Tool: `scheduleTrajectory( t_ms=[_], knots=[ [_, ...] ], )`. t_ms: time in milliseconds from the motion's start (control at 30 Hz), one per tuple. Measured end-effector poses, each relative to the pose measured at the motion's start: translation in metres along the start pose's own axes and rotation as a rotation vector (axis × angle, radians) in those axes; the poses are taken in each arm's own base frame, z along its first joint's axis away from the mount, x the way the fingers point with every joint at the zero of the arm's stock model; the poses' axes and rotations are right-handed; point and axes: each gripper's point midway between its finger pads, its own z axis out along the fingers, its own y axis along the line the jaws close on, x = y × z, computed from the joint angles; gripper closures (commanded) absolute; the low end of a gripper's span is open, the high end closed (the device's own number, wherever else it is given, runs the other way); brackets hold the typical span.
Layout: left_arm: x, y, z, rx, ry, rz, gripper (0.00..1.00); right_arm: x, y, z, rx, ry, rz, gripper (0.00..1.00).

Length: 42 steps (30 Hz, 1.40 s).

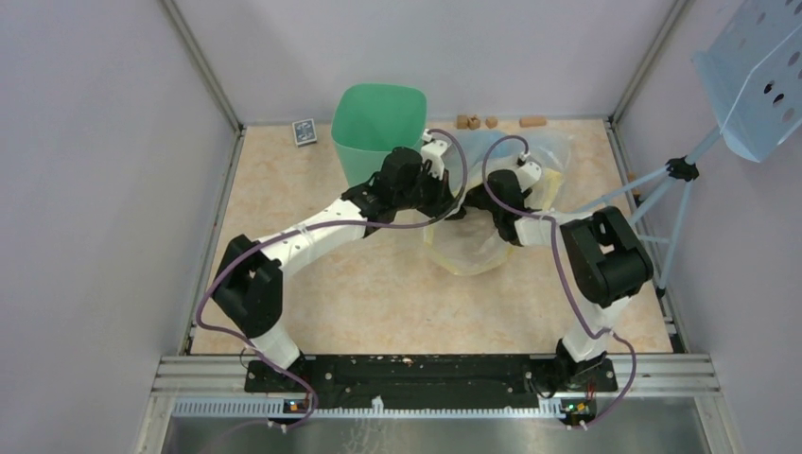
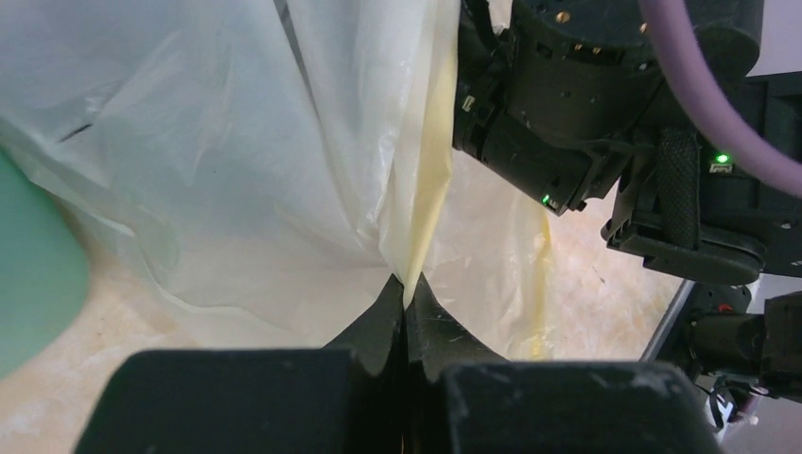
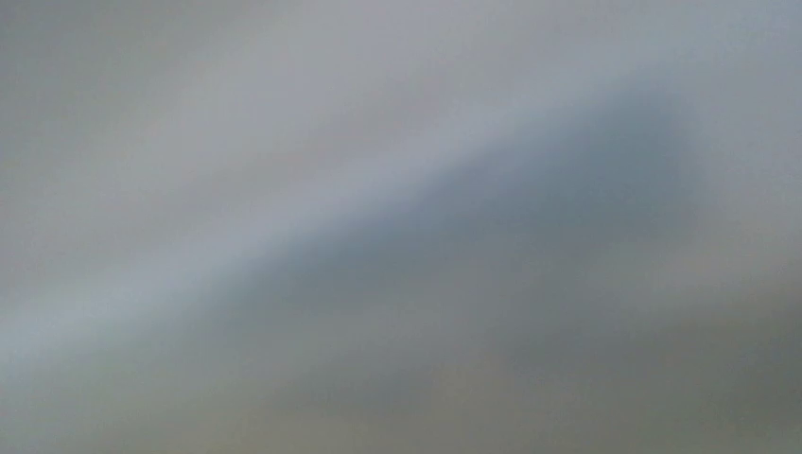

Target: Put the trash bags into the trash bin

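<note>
The mint-green trash bin (image 1: 378,123) stands upright at the back of the table; its side shows at the left edge (image 2: 28,274) of the left wrist view. No black trash bag is in view. My left gripper (image 2: 407,288) is shut on a pinched fold of a clear, yellowish translucent plastic bag (image 2: 236,142), just right of the bin. That bag (image 1: 468,251) spreads over the table under both wrists. My right gripper (image 1: 479,200) sits close against the left one over the bag. Its wrist view is a grey blur, so its jaws are hidden.
A small patterned box (image 1: 304,131) lies left of the bin. Brown bits (image 1: 478,122) and a cork-like piece (image 1: 532,121) lie along the back wall. A pale blue perforated panel (image 1: 757,76) on a stand leans in at the right. Walls close three sides.
</note>
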Motion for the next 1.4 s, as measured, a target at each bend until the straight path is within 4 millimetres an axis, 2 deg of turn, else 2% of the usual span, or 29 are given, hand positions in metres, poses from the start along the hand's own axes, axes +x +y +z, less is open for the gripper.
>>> scheduleTrajectory(
  t_ms=[67,200,300,367,600,667,800,900,1067,1167,1267,1400],
  knots=[
    [0.0,0.008,0.001,-0.013,-0.001,-0.01,1.0,-0.004,-0.002,0.008,0.016,-0.009,-0.003,0.65],
    [0.003,0.023,0.011,-0.035,0.009,-0.024,1.0,-0.006,-0.002,0.012,0.015,-0.01,-0.017,1.0],
    [0.007,0.033,0.021,-0.058,0.027,-0.019,1.0,-0.006,-0.001,0.003,-0.012,0.005,-0.034,1.0],
    [0.006,0.039,0.027,-0.077,0.037,-0.004,1.0,-0.009,0.001,-0.013,-0.044,0.016,-0.044,1.0],
    [-0.004,0.046,0.031,-0.112,0.026,0.037,1.0,-0.048,0.031,-0.089,-0.237,0.012,-0.061,1.0],
    [-0.007,0.046,0.031,-0.114,0.021,0.042,1.0,-0.054,0.04,-0.112,-0.302,0.027,-0.078,1.0],
    [-0.013,0.048,0.043,-0.11,0.016,0.048,1.0,-0.059,0.056,-0.161,-0.451,0.084,-0.135,1.0],
    [-0.005,0.051,0.056,-0.102,0.035,0.042,1.0,-0.076,0.06,-0.204,-0.531,0.059,-0.172,1.0],
    [0.021,0.055,0.081,-0.088,0.088,0.028,1.0,-0.133,0.063,-0.261,-0.54,-0.077,-0.21,1.0],
    [0.025,0.049,0.107,-0.057,0.097,0.027,1.0,-0.165,0.063,-0.286,-0.512,-0.155,-0.212,1.0],
    [0.013,0.043,0.134,-0.02,0.074,0.03,1.0,-0.179,0.055,-0.302,-0.482,-0.193,-0.218,1.0],
    [-0.027,0.033,0.17,0.042,-0.016,0.043,0.95,-0.178,0.044,-0.312,-0.455,-0.176,-0.24,1.0]
  ],
)
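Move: The black trash bag, hidden inside the clear bag, lies just ahead of the right hand's open fingers, some 3 cm out and slightly below. From there the green bin stands about 28 cm left and roughly level in reach; a wooden block lies some 14 cm ahead and 4 cm right. From the left hand, which holds the clear bag's yellow rim, the black bag lies about 15 cm ahead, 12 cm right and 15 cm below. Right fingers shut on the black bag, hauling it 30 cm up, 20 back; left carries the rim forward-right. ##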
